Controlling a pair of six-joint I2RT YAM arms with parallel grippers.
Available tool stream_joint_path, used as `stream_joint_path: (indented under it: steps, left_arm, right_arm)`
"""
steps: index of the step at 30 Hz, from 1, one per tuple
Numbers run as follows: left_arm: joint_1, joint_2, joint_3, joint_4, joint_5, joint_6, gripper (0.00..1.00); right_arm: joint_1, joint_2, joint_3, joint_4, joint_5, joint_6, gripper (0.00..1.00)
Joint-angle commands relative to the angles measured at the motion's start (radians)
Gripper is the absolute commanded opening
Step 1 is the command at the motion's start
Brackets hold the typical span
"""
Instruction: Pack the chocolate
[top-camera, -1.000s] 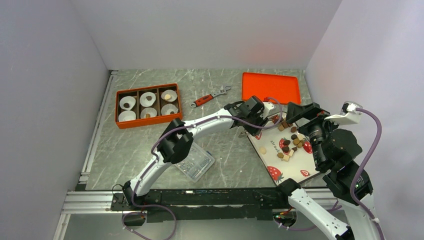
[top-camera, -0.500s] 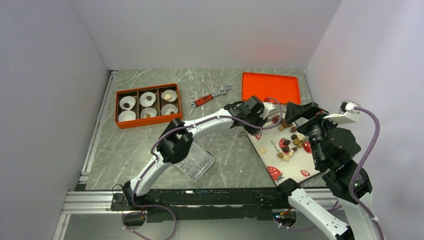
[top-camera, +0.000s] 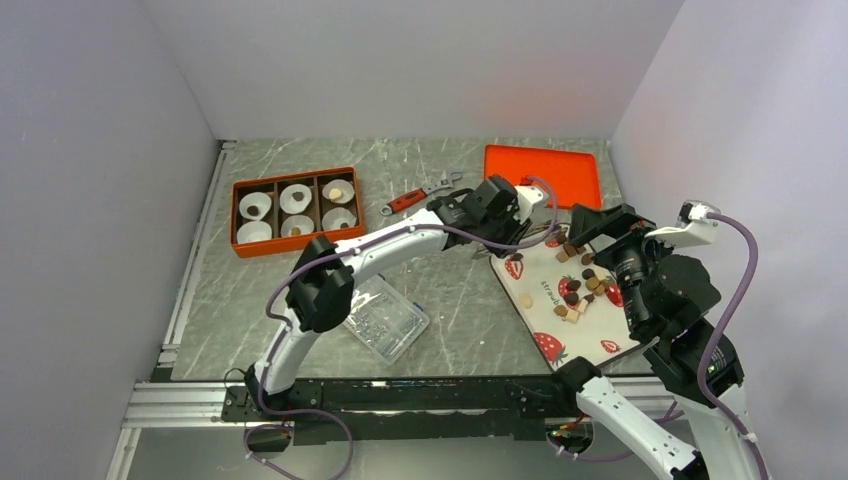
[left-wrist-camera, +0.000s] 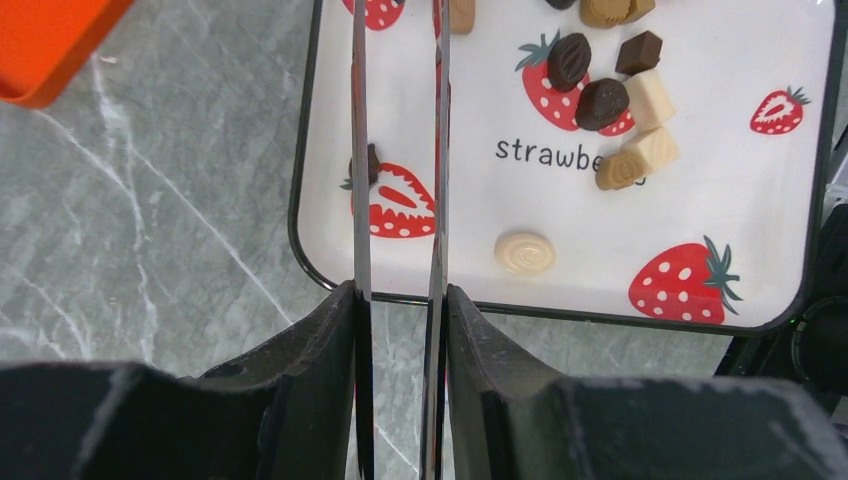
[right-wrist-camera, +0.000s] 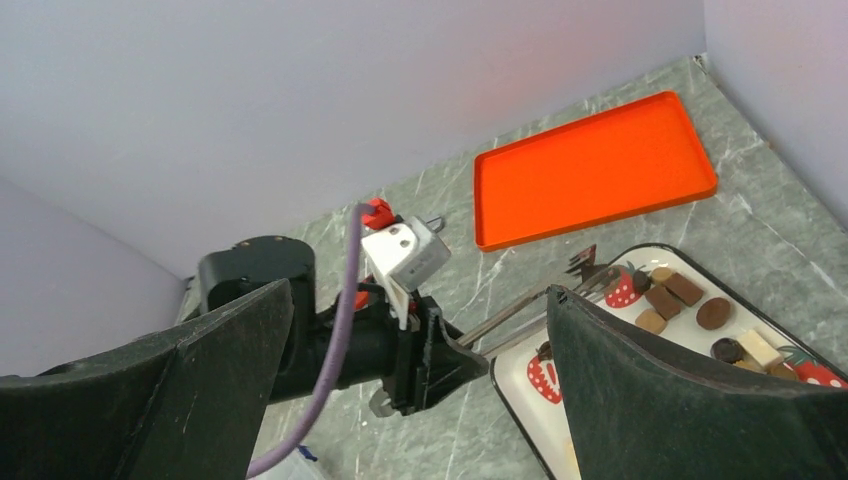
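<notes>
The chocolate (top-camera: 585, 285) lies as several small dark, tan and cream pieces on a white strawberry-print tray (top-camera: 545, 300); it also shows in the left wrist view (left-wrist-camera: 610, 95). My left gripper (top-camera: 518, 213) (left-wrist-camera: 400, 290) is shut on thin metal tongs (left-wrist-camera: 438, 150) that reach over the tray's left end. A small dark bit sits at their tips (right-wrist-camera: 584, 262); I cannot tell what it is. A dark piece (left-wrist-camera: 371, 164) lies on the tray beside one blade. My right gripper (top-camera: 600, 225) (right-wrist-camera: 420, 290) is wide open and empty above the tray's far right.
An orange box (top-camera: 236, 215) with white paper cups stands at the back left; two cups hold a tan piece (top-camera: 338, 190). An orange lid (top-camera: 542, 175) lies behind the tray. A red-handled wrench (top-camera: 420, 193) and a clear plastic container (top-camera: 388, 322) lie on the table.
My left gripper with the tongs has risen, with little shift sideways, and is still at the tray's left end. The right arm has barely moved.
</notes>
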Motion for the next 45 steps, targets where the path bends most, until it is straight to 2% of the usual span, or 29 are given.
stream_joint_path:
  steps: [1, 12, 23, 34, 45]
  left_arm:
    - [0.019, -0.099, -0.022, 0.043, -0.001, -0.014, 0.33]
    - [0.131, -0.336, -0.243, 0.058, -0.049, -0.079, 0.33]
    - [0.341, -0.608, -0.538, 0.045, -0.106, -0.141, 0.33]
    - [0.568, -0.797, -0.691, -0.042, -0.205, -0.196, 0.34]
    - [0.798, -0.911, -0.785, -0.173, -0.308, -0.282, 0.33]
  right_arm:
    - [-0.002, 0.010, 0.006, 0.027, -0.014, -0.007, 1.00]
    - [-0.002, 0.018, -0.019, 0.057, -0.030, -0.007, 1.00]
    - [-0.002, 0.036, -0.048, 0.089, -0.060, -0.001, 1.00]
    - [-0.002, 0.066, -0.065, 0.117, -0.089, -0.007, 1.00]
    - [-0.002, 0.084, -0.077, 0.132, -0.109, -0.013, 1.00]
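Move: The left hand holds the tongs above the strawberry tray. The six-cup box it heads for lies about 47 cm to its left, 17 cm farther out and 13 cm lower. The wrench lies 18 cm left and 23 cm ahead, the clear case 27 cm left and 11 cm back, and the strawberry tray's middle 17 cm right and 6 cm back. From the right hand, the box is some 59 cm left, 27 cm ahead and well below. Keeping the tongs squeezed between its fingers, apparently with a chocolate at their tips, the left hand sweeps about 42 cm left, away from the strawberry tray to the box. It swings some 60 degrees counter-clockwise, so the tongs come to point forward over the cups; it also eases slightly forward and up. The right hand, open and empty, drifts about 5 cm left, forward and down. ##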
